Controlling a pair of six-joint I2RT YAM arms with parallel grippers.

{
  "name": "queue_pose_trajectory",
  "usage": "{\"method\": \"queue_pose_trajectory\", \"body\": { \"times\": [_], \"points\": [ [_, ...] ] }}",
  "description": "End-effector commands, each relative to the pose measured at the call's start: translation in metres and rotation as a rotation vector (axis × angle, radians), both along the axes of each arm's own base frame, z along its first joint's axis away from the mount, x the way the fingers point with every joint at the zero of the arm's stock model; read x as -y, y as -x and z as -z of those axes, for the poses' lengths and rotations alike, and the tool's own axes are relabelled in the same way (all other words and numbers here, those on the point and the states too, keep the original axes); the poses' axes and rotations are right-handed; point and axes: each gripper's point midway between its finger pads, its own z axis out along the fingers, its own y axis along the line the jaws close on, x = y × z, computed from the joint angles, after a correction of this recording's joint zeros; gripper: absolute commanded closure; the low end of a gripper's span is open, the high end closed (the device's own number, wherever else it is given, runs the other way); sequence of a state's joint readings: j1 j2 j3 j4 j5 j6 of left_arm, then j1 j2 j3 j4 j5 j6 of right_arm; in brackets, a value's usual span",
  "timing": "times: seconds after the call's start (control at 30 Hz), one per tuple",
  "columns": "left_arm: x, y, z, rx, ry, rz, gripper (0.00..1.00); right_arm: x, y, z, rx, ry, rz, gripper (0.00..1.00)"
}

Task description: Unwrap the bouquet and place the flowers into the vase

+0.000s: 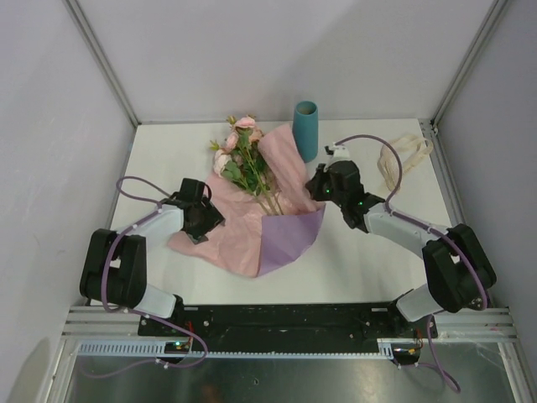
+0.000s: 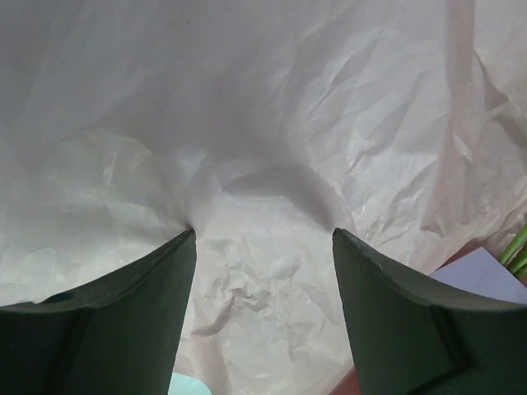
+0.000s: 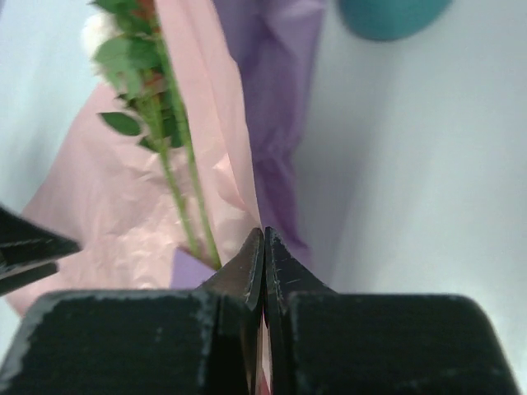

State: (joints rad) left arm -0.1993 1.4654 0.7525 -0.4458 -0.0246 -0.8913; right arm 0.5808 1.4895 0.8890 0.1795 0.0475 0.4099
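Observation:
The bouquet's crinkled pink-and-lilac paper [image 1: 243,239] lies spread open on the table. The flowers [image 1: 243,159] lie on it, heads toward the back. The teal vase [image 1: 305,130] stands upright behind the paper's right side. My left gripper [image 1: 208,222] hovers open just over the paper's left part; in the left wrist view its jaws [image 2: 263,234] stand wide apart above bare paper [image 2: 263,123]. My right gripper [image 1: 317,186] is shut on the paper's right edge. In the right wrist view a pink sliver shows between the closed jaws [image 3: 263,234], with stems [image 3: 177,181] to the left and the vase [image 3: 391,16] at the top.
A cream ribbon [image 1: 403,159] lies loose at the back right of the white table [image 1: 369,260]. Grey walls with metal posts enclose the table on three sides.

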Motion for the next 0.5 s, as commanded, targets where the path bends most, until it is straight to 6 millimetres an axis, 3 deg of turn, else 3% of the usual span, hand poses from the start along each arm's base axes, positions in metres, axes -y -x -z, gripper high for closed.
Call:
{"method": "queue_pose_trajectory", "body": {
  "times": [0.0, 0.23, 0.47],
  "points": [
    [-0.019, 0.009, 0.012, -0.032, -0.076, -0.053, 0.26, 0.044, -0.015, 0.016, -0.030, 0.036, 0.125, 1.00],
    [-0.035, 0.018, 0.012, -0.054, -0.150, -0.094, 0.25, 0.091, -0.023, 0.056, -0.149, 0.015, 0.242, 1.00],
    [-0.045, 0.027, 0.013, -0.093, -0.185, -0.133, 0.25, 0.100, -0.027, 0.080, -0.231, -0.029, 0.258, 1.00]
  ]
}}
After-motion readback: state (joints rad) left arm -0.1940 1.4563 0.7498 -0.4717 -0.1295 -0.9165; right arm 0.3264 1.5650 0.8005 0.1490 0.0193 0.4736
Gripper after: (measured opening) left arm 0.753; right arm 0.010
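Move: The right hand already pinches the right edge of the wrapper some 15 cm above the table; the bare table it takes this to lies about 12 cm to its right and 3 cm ahead. The flower stems lie about 8 cm ahead and 14 cm left of it, low on the paper; the vase stands about 28 cm straight ahead. The left hand is on the wrapper, whose left corner is about 7 cm left and 3 cm back of it. Keeping its fingers shut on the wrapper's edge, the right hand swings quickly about 10 cm to the right, away from the stems, while sinking some 7 cm towards the bare table and edging a little forward, the wrist turning about 15 degrees clockwise and tipping down. The left hand, fingers still spread against the paper, stays low and drags the wrapper about 2 cm to the left, rolling slightly with its left side rising. ##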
